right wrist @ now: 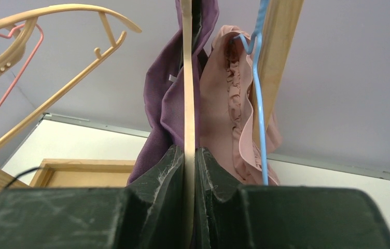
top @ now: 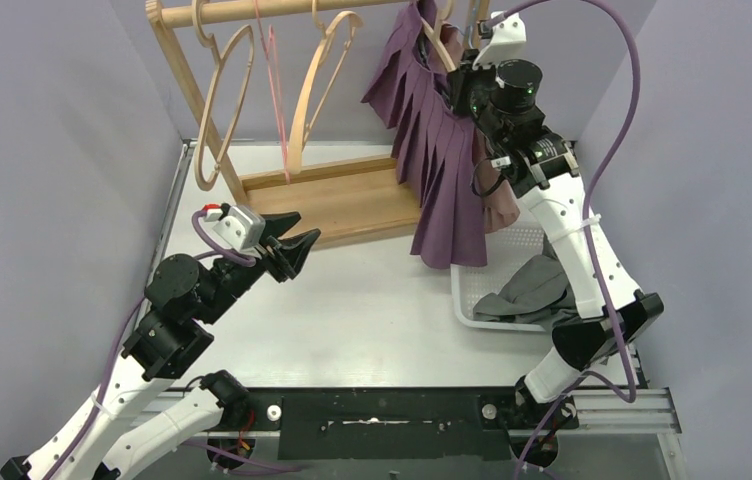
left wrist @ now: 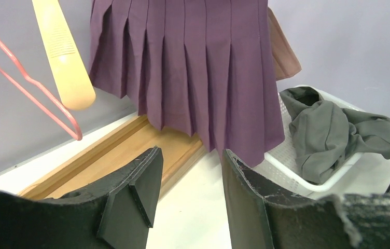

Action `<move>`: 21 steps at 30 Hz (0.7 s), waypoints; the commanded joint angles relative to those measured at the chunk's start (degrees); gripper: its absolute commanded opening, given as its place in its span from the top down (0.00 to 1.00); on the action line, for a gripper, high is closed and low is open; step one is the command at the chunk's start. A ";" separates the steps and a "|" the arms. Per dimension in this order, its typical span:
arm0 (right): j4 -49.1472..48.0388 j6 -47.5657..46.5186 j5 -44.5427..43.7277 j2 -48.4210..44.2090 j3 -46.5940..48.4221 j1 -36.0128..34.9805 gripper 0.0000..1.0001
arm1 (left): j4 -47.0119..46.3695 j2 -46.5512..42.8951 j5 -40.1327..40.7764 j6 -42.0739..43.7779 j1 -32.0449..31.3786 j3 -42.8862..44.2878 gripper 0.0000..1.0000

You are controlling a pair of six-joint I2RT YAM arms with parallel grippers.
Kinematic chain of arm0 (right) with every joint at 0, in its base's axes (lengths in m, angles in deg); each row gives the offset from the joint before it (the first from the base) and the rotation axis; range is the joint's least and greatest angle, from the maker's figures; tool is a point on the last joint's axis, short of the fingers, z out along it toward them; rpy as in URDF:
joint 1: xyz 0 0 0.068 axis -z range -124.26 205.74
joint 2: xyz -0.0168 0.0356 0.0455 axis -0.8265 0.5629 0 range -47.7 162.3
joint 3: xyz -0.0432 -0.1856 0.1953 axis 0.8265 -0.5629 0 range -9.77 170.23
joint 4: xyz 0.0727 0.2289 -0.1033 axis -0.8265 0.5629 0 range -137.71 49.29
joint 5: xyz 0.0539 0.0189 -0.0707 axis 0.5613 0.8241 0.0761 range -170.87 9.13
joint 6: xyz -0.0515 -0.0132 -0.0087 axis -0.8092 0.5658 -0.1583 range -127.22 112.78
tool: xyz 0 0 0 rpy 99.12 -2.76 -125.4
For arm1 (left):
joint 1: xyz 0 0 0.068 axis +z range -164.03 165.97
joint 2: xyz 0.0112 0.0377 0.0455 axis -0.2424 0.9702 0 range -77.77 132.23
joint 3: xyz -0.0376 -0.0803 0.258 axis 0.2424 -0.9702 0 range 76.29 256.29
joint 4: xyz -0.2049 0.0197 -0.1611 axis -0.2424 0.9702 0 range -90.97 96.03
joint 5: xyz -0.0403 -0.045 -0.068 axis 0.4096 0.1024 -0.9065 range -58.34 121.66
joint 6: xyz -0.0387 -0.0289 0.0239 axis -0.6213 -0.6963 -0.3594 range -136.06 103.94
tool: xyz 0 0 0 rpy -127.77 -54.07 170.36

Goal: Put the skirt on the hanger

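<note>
The purple pleated skirt (top: 442, 170) hangs from a wooden hanger (top: 439, 45) at the right end of the rack's rail. My right gripper (top: 460, 80) is up there, shut on the hanger. In the right wrist view its fingers (right wrist: 167, 171) press flat on the thin wooden hanger (right wrist: 187, 104), and the skirt's waist (right wrist: 167, 109) drapes over the hanger's left side. My left gripper (top: 287, 245) hovers high over the table, left of the skirt's hem and apart from it. It (left wrist: 190, 171) stands open and empty, facing the skirt (left wrist: 198, 67).
The wooden rack (top: 337, 200) carries empty wooden hangers (top: 222, 100) and a pink wire hanger (top: 274, 80). A pink garment (right wrist: 224, 114) hangs on a blue hanger (right wrist: 258, 104) just right of the skirt. A white basket (top: 462, 300) at the right holds grey cloth (top: 537, 290).
</note>
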 commanded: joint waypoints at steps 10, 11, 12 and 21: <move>-3.33 4.54 4.06 -2.57 8.28 2.10 0.64 | -1.85 -0.81 1.58 -1.37 -0.18 -0.22 0.55; -2.97 4.75 4.07 -3.15 8.60 2.15 0.56 | -1.86 -0.70 1.57 -1.36 -0.18 -0.24 0.55; -2.58 4.85 4.42 -3.74 8.96 2.18 0.50 | -1.92 -0.59 1.52 -1.38 -0.23 -0.30 0.55; 2.84 6.55 1.51 -14.62 2.33 2.20 0.36 | -2.64 0.06 1.91 -2.13 -0.19 -0.50 0.55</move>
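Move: My right hand still pinches the near end of the wooden hanger with the purple skirt. The rail spot for its hook lies about 15 cm ahead, level left to right, and some 13 cm up. The pink skirt hangs about 12 cm ahead and 5 cm right, 8 cm lower than my hand, with the rack's right post about 15 cm ahead and 6 cm right. From my idle left hand that rail spot is roughly 40 cm ahead, 28 cm right and 20 cm up. I hold the hanger's near end almost still, then open my right fingers from nearly shut to over half wide and let go of the wood. At once I lift the hand about 9 cm while drawing back some 6 cm and slightly right, away from the hanger, tipping the fingertips up a little as I clear it. ##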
